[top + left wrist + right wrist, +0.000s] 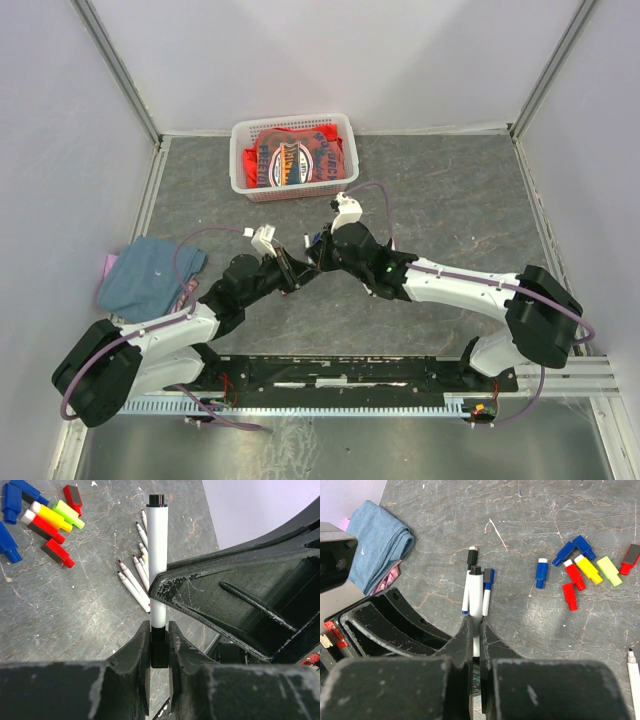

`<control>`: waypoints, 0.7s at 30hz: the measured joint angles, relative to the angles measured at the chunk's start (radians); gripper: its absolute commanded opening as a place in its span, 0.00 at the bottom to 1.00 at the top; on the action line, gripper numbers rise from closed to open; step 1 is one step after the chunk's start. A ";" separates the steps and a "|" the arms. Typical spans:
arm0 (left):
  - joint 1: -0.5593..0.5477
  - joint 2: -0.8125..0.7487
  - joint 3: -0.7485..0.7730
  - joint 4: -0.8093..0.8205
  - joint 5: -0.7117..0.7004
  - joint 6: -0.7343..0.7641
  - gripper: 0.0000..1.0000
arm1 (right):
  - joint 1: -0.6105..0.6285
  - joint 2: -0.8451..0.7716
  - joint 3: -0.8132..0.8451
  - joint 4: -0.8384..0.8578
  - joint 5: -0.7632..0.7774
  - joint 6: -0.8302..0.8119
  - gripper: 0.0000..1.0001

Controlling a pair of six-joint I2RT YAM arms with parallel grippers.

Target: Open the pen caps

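My two grippers meet over the table's middle, left (290,268) and right (318,254), on one pen. In the left wrist view my left gripper (159,631) is shut on the pen's black cap (159,652), which sits on the near end of the white barrel (158,555). My right gripper's fingers (210,587) clamp the barrel from the right. In the right wrist view my right gripper (476,626) is shut on that barrel (476,592). Several loose caps, blue, red, yellow and green (580,570), lie on the table; they also show in the left wrist view (47,522).
Several uncapped pens (135,577) lie under the held pen. Two capped pens, one black-capped (472,557) and one blue-capped (488,577), lie near it. A folded blue cloth (150,275) is at the left. A white basket (240,160) with red packets stands at the back.
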 measured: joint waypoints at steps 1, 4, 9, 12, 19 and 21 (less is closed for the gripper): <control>-0.001 0.000 0.000 0.000 0.000 0.001 0.03 | 0.001 -0.001 0.000 -0.002 0.002 -0.001 0.01; -0.005 0.000 0.002 0.002 0.002 0.007 0.03 | 0.002 -0.009 0.000 -0.007 0.005 -0.004 0.06; -0.006 0.000 0.007 0.007 0.011 0.033 0.03 | 0.002 -0.017 0.000 -0.008 0.006 -0.005 0.18; -0.006 0.000 0.013 0.007 0.018 0.046 0.03 | 0.002 -0.026 0.000 -0.008 0.007 -0.005 0.21; -0.006 0.000 0.015 0.009 0.040 0.052 0.03 | 0.002 -0.031 0.000 -0.015 0.006 -0.005 0.24; -0.005 0.000 0.015 0.011 0.050 0.056 0.03 | 0.002 -0.031 0.000 -0.016 0.006 -0.005 0.25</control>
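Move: The marker stands nearly upright between the two hands: its black cap is in the left fingers, and its white body's middle lies about 4 cm above the left hand and 1 cm ahead. The right fingers already pinch that body close to its middle. From the left hand, the loose caps lie some 12 cm ahead, 4 cm right; the capped markers 3 cm ahead, 8 cm left; the uncapped pens 14 cm right, level with it; all about 12 cm lower. The marker's white body is let go by the right fingers, which part to roughly a quarter open but stay on either side of it, while the left fingers keep their hold on the black cap. Both hands rise slowly together by about 1 cm, the left also easing slightly to the right and back with a clockwise turn of some 5 degrees. ##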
